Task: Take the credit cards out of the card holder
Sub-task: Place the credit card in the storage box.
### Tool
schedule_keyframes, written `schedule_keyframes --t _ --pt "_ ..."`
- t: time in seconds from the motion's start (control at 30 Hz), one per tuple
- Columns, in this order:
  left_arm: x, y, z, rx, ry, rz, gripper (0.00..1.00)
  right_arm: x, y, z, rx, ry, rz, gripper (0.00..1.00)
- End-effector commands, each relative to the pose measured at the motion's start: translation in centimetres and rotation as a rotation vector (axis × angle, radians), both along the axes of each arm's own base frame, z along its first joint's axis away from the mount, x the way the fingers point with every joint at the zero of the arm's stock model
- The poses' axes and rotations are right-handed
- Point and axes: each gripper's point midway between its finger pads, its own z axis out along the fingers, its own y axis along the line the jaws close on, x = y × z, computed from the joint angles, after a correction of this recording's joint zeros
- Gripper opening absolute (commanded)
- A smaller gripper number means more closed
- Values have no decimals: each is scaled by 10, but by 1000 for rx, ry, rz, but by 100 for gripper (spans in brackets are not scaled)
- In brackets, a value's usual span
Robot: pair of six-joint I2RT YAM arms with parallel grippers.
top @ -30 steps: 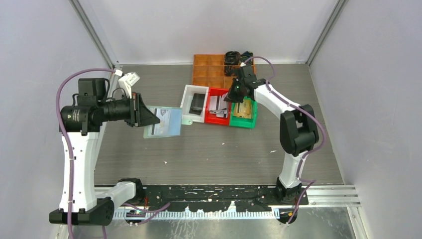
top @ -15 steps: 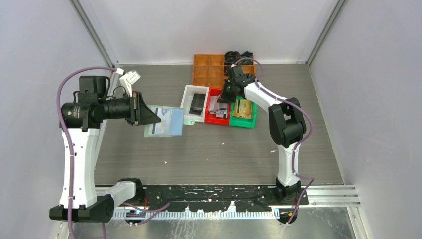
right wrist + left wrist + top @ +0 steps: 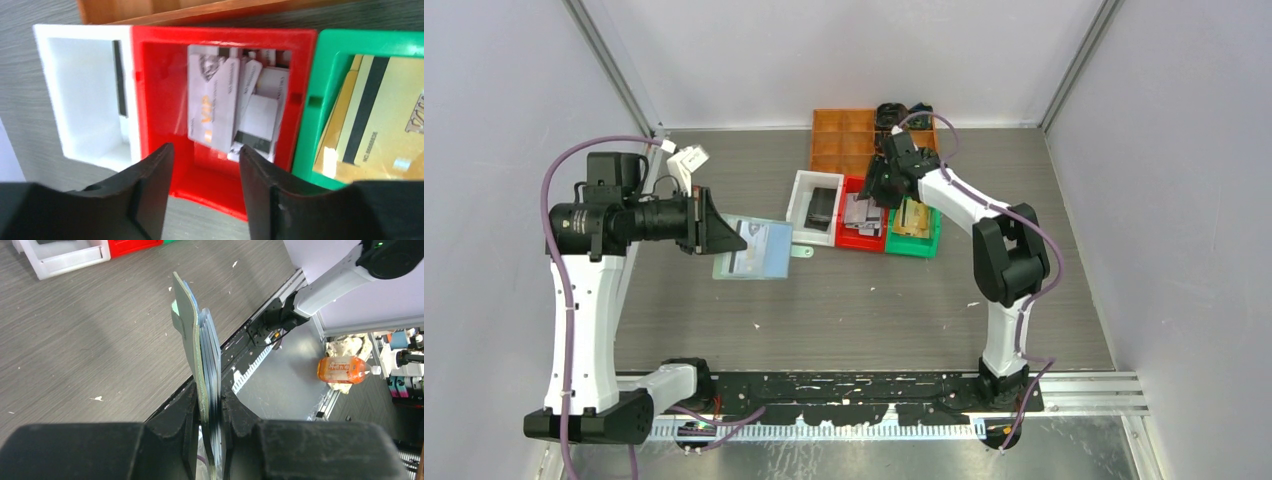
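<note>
The pale sage-green card holder (image 3: 754, 247) is held broad side up above the table's left half, with my left gripper (image 3: 724, 238) shut on its near edge. In the left wrist view the card holder (image 3: 192, 330) stands upright between my fingers (image 3: 187, 405), its bluish pockets fanned. My right gripper (image 3: 205, 150) is open over the red bin (image 3: 160, 100), nothing between its jaws. Silvery-white credit cards (image 3: 212, 100) lie in a loose pile in that bin. Gold-tan cards (image 3: 370, 115) fill the green bin (image 3: 310, 100), and a black card (image 3: 822, 205) lies in the white bin (image 3: 802, 195).
The three bins stand side by side at the table's back middle. Behind them is the orange compartment tray (image 3: 844, 140) with dark fabric bundles (image 3: 894, 115) at its right end. Grey walls close in the left, right and back.
My right gripper shifted left from the red-green bin border to over the red bin and went from shut to open. The left arm and the card holder stayed still.
</note>
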Motion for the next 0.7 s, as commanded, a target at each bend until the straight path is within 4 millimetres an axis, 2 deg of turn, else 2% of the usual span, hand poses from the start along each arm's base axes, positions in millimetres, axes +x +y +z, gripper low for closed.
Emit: schedule_keyframes --t 0.0,0.17,0.33,0.47,0.57,0.67 --pt "-5 0 1 12 -20 -32 0 -10 8 81 -10 -180 25 60" --pt "-8 3 -6 38 -21 -56 0 -38 22 137 31 -281 98 77" --pt "-9 4 -14 60 -19 -95 0 -82 60 195 194 -363 285 93" --pt "-9 3 -15 58 -20 -130 0 -127 89 236 407 -396 488 98" --pt "-10 2 -15 48 -19 -150 0 -163 102 265 559 -438 640 99" --pt "-12 1 -15 44 -24 -167 0 -197 112 285 651 -480 770 99"
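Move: Back and to the left of the empty right hand hangs the card holder in the left gripper: about 26 cm back, 16 cm left and 23 cm up. The right fingers are over the red bin of cards, whose middle is some 2 cm ahead, level sideways and 6 cm below; the white bin is about 11 cm left and 3 cm ahead. The left hand has the holder's middle roughly 2 cm to its right and 2 cm below, level front to back. Rising clear of the red bin, the right hand climbs about 23 cm, at first almost straight up, then sweeping back and to the left towards the card holder. Its half-open fingers spread fully as they tip upward and swing some 30 degrees counter-clockwise. The left hand keeps its pinch on the holder and sinks a little, about 2.5 cm. ##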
